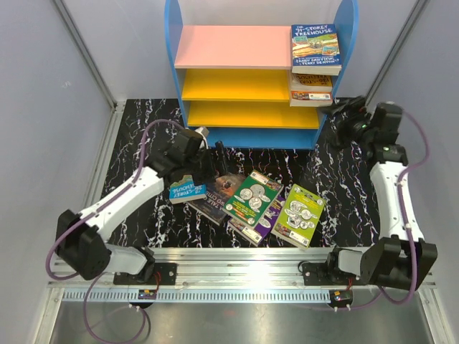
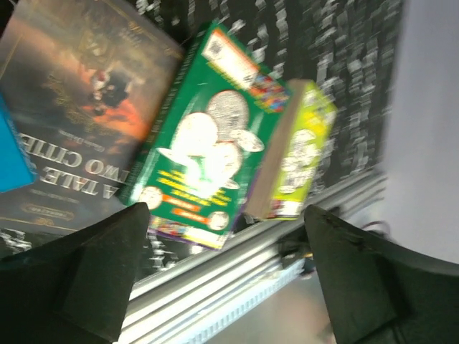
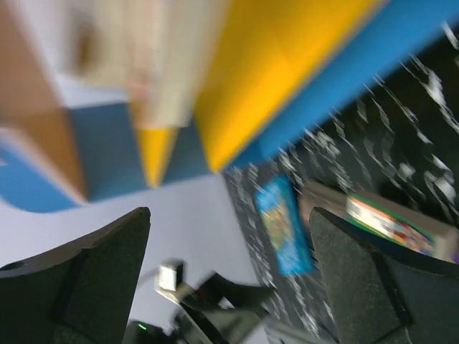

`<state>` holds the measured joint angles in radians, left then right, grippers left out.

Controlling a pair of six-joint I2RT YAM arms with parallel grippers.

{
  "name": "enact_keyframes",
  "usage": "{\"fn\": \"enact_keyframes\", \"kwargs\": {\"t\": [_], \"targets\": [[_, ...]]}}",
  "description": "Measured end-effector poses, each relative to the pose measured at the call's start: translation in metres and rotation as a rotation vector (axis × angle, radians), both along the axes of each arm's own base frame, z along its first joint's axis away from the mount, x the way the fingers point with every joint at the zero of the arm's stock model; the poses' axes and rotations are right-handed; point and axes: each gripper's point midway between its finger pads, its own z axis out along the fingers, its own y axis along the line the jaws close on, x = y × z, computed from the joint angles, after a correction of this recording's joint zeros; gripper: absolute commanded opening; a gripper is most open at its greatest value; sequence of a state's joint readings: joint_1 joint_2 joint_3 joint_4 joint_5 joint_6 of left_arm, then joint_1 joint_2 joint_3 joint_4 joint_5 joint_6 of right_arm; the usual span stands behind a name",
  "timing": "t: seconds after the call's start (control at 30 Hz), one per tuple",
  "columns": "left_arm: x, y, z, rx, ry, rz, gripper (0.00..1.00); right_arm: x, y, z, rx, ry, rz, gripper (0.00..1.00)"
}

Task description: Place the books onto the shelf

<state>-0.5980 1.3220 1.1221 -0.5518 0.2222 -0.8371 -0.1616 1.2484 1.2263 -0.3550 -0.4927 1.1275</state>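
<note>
The shelf (image 1: 233, 46) stands at the back, with a blue Treehouse book (image 1: 315, 49) on its pink top board and another book (image 1: 310, 89) on the yellow board below. On the table lie a blue book (image 1: 188, 190), a dark brown book (image 1: 219, 188), a green coin book (image 1: 252, 199) and a lime one (image 1: 299, 215). My left gripper (image 1: 214, 161) hovers open above the brown book (image 2: 79, 107), nothing between its fingers. The green book (image 2: 208, 150) and lime book (image 2: 305, 154) show clearly. My right gripper (image 1: 336, 112) is open and empty beside the shelf's lower right corner (image 3: 287, 79).
A purple book (image 1: 247, 229) peeks out under the green one. The metal rail (image 1: 237, 258) runs along the table's near edge. Grey walls close in both sides. In the right wrist view the blue book (image 3: 283, 226) lies on the marbled mat.
</note>
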Motion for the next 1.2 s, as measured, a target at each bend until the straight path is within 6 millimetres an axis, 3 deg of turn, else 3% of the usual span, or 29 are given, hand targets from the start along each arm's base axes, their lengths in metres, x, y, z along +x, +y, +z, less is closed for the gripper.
{"fn": "enact_keyframes", "kwargs": {"t": [0.07,0.17,0.27,0.47,0.57,0.73,0.93,1.2], "targets": [[0.003,-0.001,-0.023,0.062,0.02,-0.042,0.99,-0.008,0.017,-0.049,-0.011,0.114,0.06,1.0],[0.009,-0.002,-0.054,0.143,0.051,-0.099,0.99,-0.039,0.059,-0.131,-0.029,0.313,0.185,1.0],[0.013,-0.003,-0.079,0.197,0.073,-0.141,0.99,-0.062,0.089,-0.167,-0.053,0.411,0.29,1.0],[0.023,-0.013,-0.121,0.234,0.106,-0.216,0.99,-0.053,0.098,-0.191,-0.105,0.411,0.346,1.0],[0.021,-0.018,-0.138,0.234,0.14,-0.245,0.99,-0.049,0.098,-0.216,-0.122,0.444,0.359,1.0],[0.02,-0.029,-0.137,0.191,0.129,-0.28,0.99,-0.058,0.093,-0.252,-0.155,0.528,0.372,1.0],[0.019,-0.041,-0.136,0.146,0.129,-0.315,0.99,-0.064,0.093,-0.261,-0.189,0.532,0.395,1.0],[0.02,-0.052,-0.134,0.1,0.133,-0.341,0.99,-0.082,0.12,-0.282,-0.252,0.566,0.497,1.0]]}}
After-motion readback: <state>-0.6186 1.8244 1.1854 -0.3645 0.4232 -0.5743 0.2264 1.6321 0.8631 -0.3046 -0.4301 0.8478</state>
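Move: The green book lies about 9 cm to the left hand's right, 4 cm back and 17 cm below. The dark book is some 2 cm back and 3 cm left of that hand, equally low. From the right hand, the green book is roughly 22 cm left, 16 cm back and 29 cm down; the purple book is 20 cm left and 23 cm back, the lime book 7 cm left and 21 cm back, both some 30 cm below. Both open hands sink towards the green book, the right about 28 cm while swinging left, the left 13. ##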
